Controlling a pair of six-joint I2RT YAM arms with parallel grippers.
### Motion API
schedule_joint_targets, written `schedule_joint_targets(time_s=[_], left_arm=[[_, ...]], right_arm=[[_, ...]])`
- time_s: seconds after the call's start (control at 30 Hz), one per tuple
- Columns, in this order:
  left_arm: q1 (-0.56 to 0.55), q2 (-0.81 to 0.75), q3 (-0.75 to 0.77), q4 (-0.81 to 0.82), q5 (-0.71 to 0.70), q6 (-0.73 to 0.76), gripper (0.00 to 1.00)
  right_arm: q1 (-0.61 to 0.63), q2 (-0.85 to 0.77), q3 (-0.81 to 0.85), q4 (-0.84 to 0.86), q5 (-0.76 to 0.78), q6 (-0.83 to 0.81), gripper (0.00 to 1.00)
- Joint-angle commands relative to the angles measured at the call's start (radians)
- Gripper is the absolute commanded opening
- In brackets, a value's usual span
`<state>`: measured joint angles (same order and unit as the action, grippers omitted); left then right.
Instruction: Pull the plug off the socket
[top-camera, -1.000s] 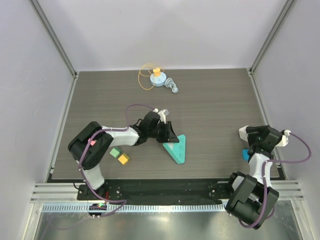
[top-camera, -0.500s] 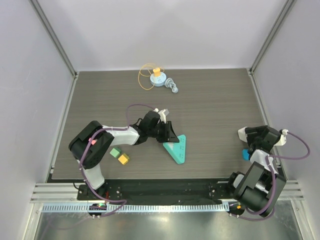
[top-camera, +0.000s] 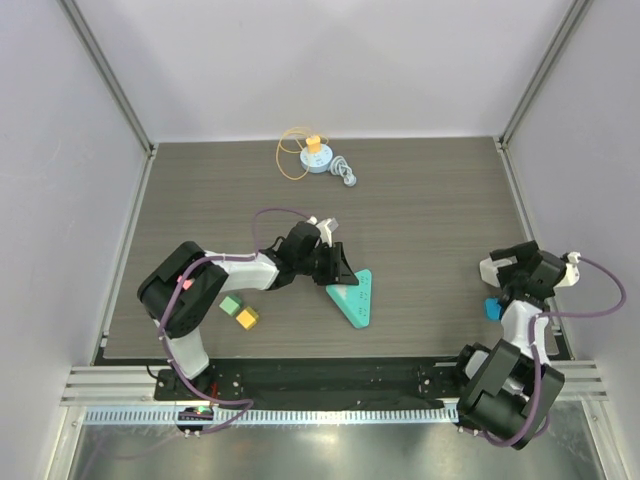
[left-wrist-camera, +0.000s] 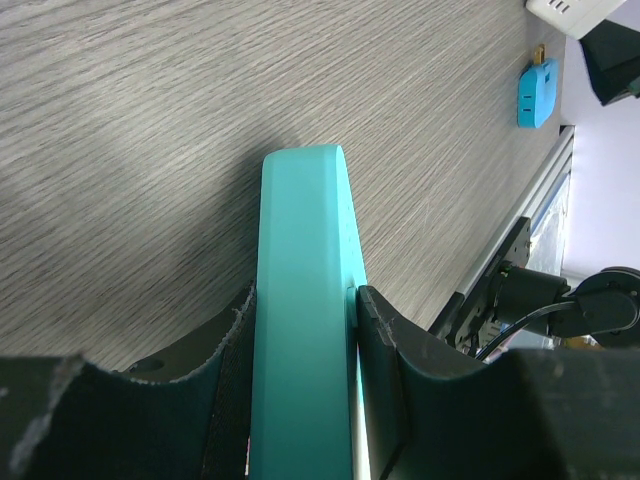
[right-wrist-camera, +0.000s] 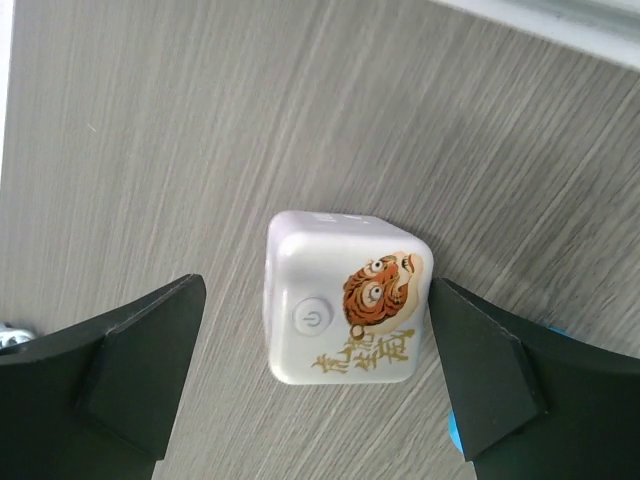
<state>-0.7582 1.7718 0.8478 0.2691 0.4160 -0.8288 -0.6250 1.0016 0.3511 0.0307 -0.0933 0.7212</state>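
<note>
The white cube socket (right-wrist-camera: 345, 300) with a tiger sticker and a power button lies on the table between the fingers of my right gripper (right-wrist-camera: 316, 290). That gripper is open; its right finger is at the cube's side and its left finger stands apart from it. In the top view the socket (top-camera: 490, 267) is at the right edge. The blue plug (top-camera: 491, 308) lies apart from it, just nearer to me, and also shows in the left wrist view (left-wrist-camera: 537, 92). My left gripper (top-camera: 340, 272) is shut on a teal triangular piece (left-wrist-camera: 300, 300) resting on the table.
A green cube (top-camera: 231, 305) and a yellow cube (top-camera: 247, 318) lie beside the left arm. A blue spool with an orange top and yellow cord (top-camera: 316, 155) and a grey coil (top-camera: 345, 172) sit at the back. The table's right rail (top-camera: 535, 240) is close to the right gripper.
The right wrist has shifted slightly around the socket. The plug, the socket and the left arm have stayed put.
</note>
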Motion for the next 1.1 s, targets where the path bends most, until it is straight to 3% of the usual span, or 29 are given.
schedule_joint_targets(time_s=[0.0,0.43,0.63,0.73,0.8,0.83,0.87,1.0,1.07], left_arm=[[0.002,0.017,-0.007,-0.056,-0.019,0.042,0.0],[0.003,-0.003,-0.03,-0.028,-0.014,0.04,0.0],[0.017,-0.015,-0.053,0.005,0.007,0.031,0.0],[0.029,-0.017,-0.076,0.05,0.026,0.008,0.0],[0.036,-0.014,-0.09,0.073,0.041,-0.006,0.0],[0.04,-0.014,-0.096,0.093,0.05,-0.016,0.0],[0.045,-0.014,-0.096,0.102,0.053,-0.023,0.0],[0.068,-0.014,-0.136,0.174,0.086,-0.065,0.0],[0.088,-0.008,-0.157,0.251,0.104,-0.107,0.0]], right_arm=[[-0.002,-0.058,0.068,-0.077,0.049,-0.063,1.0],[-0.002,-0.259,0.262,-0.403,0.06,-0.141,1.0],[0.045,-0.288,0.304,-0.434,-0.184,-0.155,1.0],[0.166,-0.282,0.31,-0.422,-0.227,-0.161,1.0],[0.321,-0.271,0.313,-0.414,-0.204,-0.163,1.0],[0.429,-0.247,0.309,-0.396,-0.2,-0.16,1.0],[0.43,-0.229,0.305,-0.379,-0.207,-0.155,1.0],[0.721,-0.1,0.266,-0.266,-0.258,-0.144,1.0],[0.787,-0.061,0.233,-0.195,-0.284,-0.14,1.0]])
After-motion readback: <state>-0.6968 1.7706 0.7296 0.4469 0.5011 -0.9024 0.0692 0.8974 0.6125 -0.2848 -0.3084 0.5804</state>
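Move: The teal socket lies some 38 cm to the right hand's left, about 8 cm nearer the base and 4 cm lower. The white cube plug, already released, stands just beneath this hand, roughly 1 cm back and 1 cm left of it, 3 cm down; the blue plug lies about 10 cm back and 4 cm left. The left hand holds the socket by its far corner, the socket's middle some 5 cm back, 2 cm right and 3 cm down. The white cube plug is left on the table as the right hand, already wide open, rises about 11 cm from around it, then sweeps fast some 23 cm left towards the teal socket, swinging about 55 degrees counter-clockwise and starting to sink near the end. The left hand keeps its grip on the socket and late on eases it about 1.5 cm left. ##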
